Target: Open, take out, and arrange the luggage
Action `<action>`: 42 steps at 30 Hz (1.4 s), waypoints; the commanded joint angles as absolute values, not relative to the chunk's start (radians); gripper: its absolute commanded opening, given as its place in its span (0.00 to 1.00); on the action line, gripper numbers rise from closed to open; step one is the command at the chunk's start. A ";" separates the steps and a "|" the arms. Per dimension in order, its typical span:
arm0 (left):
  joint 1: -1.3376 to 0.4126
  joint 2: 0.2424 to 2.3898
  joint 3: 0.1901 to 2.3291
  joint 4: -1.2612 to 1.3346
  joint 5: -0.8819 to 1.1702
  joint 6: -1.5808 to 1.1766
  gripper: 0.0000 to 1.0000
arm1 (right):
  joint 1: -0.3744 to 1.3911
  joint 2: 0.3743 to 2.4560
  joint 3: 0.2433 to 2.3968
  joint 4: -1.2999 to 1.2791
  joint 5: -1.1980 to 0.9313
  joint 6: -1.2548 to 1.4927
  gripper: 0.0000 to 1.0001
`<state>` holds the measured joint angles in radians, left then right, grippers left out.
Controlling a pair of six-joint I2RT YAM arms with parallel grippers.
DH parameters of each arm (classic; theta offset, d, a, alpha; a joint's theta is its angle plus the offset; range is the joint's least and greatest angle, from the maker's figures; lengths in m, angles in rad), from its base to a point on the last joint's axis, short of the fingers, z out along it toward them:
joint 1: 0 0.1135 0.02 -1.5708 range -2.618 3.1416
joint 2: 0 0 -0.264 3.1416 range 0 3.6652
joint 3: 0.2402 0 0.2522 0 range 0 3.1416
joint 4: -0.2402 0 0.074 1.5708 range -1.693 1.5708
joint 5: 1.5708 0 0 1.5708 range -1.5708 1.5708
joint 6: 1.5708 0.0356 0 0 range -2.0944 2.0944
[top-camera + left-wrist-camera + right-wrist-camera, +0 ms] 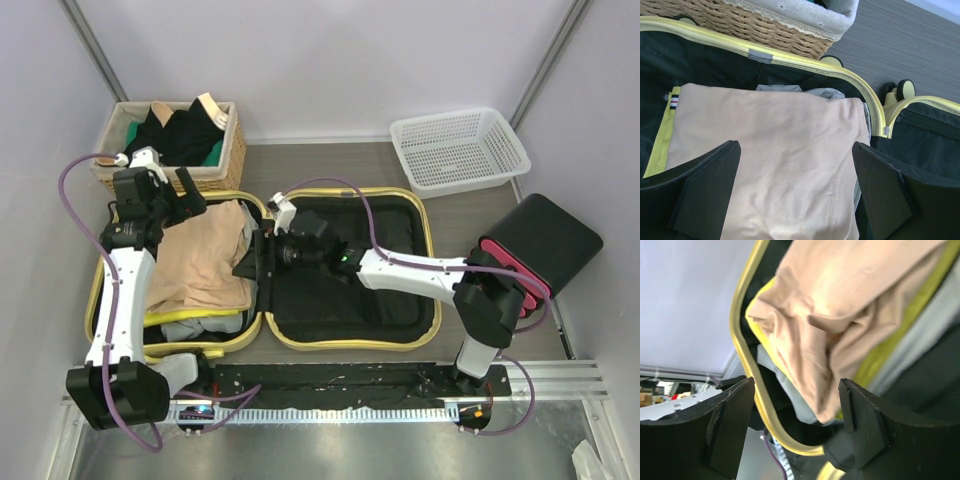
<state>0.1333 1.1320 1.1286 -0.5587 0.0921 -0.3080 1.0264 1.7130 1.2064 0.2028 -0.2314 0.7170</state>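
The pale-yellow luggage [390, 225] lies open flat, its right half showing bare black lining. Its left half holds a folded beige garment [200, 255] on top of grey and yellow clothes. My left gripper [185, 205] hovers open over the far part of that garment [775, 140], fingers [705, 190] spread wide, nothing between them. My right gripper [252, 265] is at the hinge between the halves, pointing left. In the right wrist view it [795, 382] stands open, with the garment's edge [840, 300] and the yellow rim [740, 340] beyond its fingertips.
A wicker basket [230, 165] of dark clothes stands just behind the luggage's left half, close to my left gripper. A white plastic basket [455, 150] sits at the back right. A black box with red parts [545, 240] stands at the right.
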 commanded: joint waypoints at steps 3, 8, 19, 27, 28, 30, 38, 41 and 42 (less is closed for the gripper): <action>0.140 1.108 1.127 -0.515 0.129 -0.316 1.00 | 1.051 1.790 1.321 0.220 -0.268 0.782 0.76; 0.140 1.104 1.127 -0.515 0.132 -0.316 1.00 | 1.075 1.864 1.431 0.029 -0.132 0.710 0.73; 0.138 1.100 1.126 -0.512 0.149 -0.322 1.00 | 1.089 1.925 1.463 0.014 -0.107 0.718 0.73; 0.140 1.101 1.123 -0.508 0.164 -0.330 1.00 | 1.094 1.957 1.514 0.038 -0.105 0.687 0.49; 0.140 1.103 1.124 -0.508 0.164 -0.331 1.00 | 1.095 1.956 1.519 0.019 -0.088 0.677 0.45; 0.140 1.104 1.123 -0.508 0.166 -0.333 1.00 | 1.100 1.947 1.529 0.006 -0.051 0.646 0.30; 0.138 1.104 1.121 -0.506 0.167 -0.331 1.00 | 1.106 1.895 1.543 -0.118 0.145 0.540 0.01; 0.140 1.106 1.121 -0.505 0.167 -0.331 1.00 | 1.106 1.870 1.543 -0.146 0.187 0.509 0.01; 0.140 1.106 1.121 -0.506 0.166 -0.331 1.00 | 1.104 1.859 1.542 -0.152 0.199 0.505 0.01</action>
<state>0.1333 1.1255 1.1229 -0.5552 0.1509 -0.3332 1.1130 1.9568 1.5017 -0.1028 0.0700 0.5789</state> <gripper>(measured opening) 0.996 0.071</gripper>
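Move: Low to the left, about 3 cm left, 3 cm ahead and 7 cm below the open right hand, is the tan garment's right edge. From the same hand, the yellow cloth's showing strip lies some 12 cm left and 7 cm back, and the hinge strip about 2 cm right and 3 cm ahead. From the left hand, that tan edge is roughly 14 cm back, 10 cm right and 10 cm below. Reaching a few centimetres left and then mainly down, the right hand sinks about 6 cm onto the tan garment's right edge, fingers tipping some 20 degrees further downwards. Down there the fingers shut from wide open, pinching a fold of the edge, as the hand eases about 2 cm forward and a little back to the right. ##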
